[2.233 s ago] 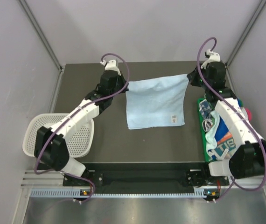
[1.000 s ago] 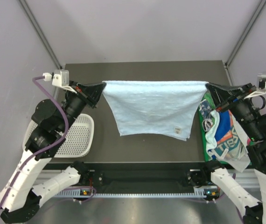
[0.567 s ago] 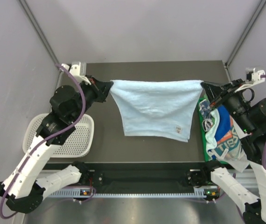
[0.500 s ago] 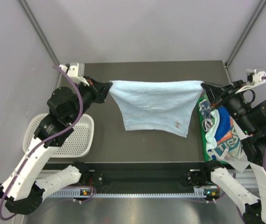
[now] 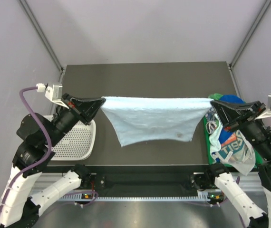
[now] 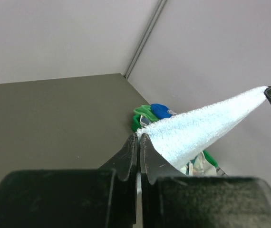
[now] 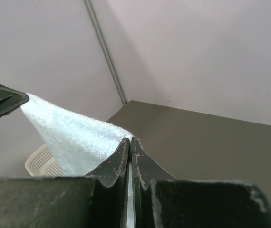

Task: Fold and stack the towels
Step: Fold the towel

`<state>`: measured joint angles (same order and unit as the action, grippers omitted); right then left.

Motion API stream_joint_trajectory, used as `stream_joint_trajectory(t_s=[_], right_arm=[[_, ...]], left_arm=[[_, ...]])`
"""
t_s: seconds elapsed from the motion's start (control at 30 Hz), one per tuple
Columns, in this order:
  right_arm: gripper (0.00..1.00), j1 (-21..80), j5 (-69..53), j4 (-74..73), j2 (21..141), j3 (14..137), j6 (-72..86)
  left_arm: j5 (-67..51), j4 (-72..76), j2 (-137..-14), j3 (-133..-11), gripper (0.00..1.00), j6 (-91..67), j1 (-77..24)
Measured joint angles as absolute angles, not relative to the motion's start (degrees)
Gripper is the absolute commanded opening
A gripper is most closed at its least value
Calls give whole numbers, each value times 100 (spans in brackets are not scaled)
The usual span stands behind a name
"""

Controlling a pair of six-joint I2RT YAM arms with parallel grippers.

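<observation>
A pale blue towel (image 5: 152, 119) hangs stretched in the air above the dark table (image 5: 145, 76), held by its two upper corners. My left gripper (image 5: 101, 100) is shut on its left corner, and my right gripper (image 5: 211, 102) is shut on its right corner. The lower edge sags toward the table. In the left wrist view the towel (image 6: 197, 130) runs from my shut left gripper (image 6: 139, 135) off to the right. In the right wrist view the towel (image 7: 73, 135) runs from my shut right gripper (image 7: 128, 139) to the left. Other towels (image 5: 228, 140) lie piled at the right, one white with teal and orange print.
A white mesh basket (image 5: 73, 140) sits at the table's left edge under my left arm. A green tray (image 5: 205, 129) at the right holds the towel pile. Grey walls close in on three sides.
Both arms have pulled back toward the near edge and spread wider, drawing the towel tauter and nearer. The grips on both corners are unchanged.
</observation>
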<state>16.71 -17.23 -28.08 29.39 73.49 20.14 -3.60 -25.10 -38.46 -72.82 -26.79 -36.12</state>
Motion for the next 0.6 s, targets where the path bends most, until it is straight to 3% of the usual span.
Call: stream_joint_trajectory(t_s=[0.37,0.5,0.6], right_arm=[[2,1671,-1487,-2414,3494,6851,2060],[2,1664,-1253,-1796,4624,6178,2003],[2,1557,-1205,-1094,6114,5774,1964]], left_arm=[[261,-2296,-4501,-7013,0,-2751,-3610],[779,-1857,-5315,-6396,4,-2812,-3566],[991,-1275,-6313,-6005,1,-2950,-3234]])
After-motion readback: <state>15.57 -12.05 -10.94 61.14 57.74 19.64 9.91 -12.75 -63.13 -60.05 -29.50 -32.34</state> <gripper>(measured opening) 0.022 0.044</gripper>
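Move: I already hold the towel's far corners, stretched between my hands and high up. The bare table where it goes down has its middle about 13 cm ahead of my left hand, 16 cm to its right and some 45 cm below; from my right hand it is about 15 cm ahead, 15 cm left and 47 cm below. The white basket lies roughly 28 cm left and 9 cm ahead of my left hand, the green bin about 27 cm right and 13 cm ahead of my right. Starting slowly and then swinging fast, both my hands sweep down and forward together towards the bare table, dropping 18 to 19 cm while reaching out about 16 cm on the left and 20 on the right. My wrists tip the fingers down some 20 to 30 degrees and the hands draw slightly together, both keeping their pinch on the towel's corners. ##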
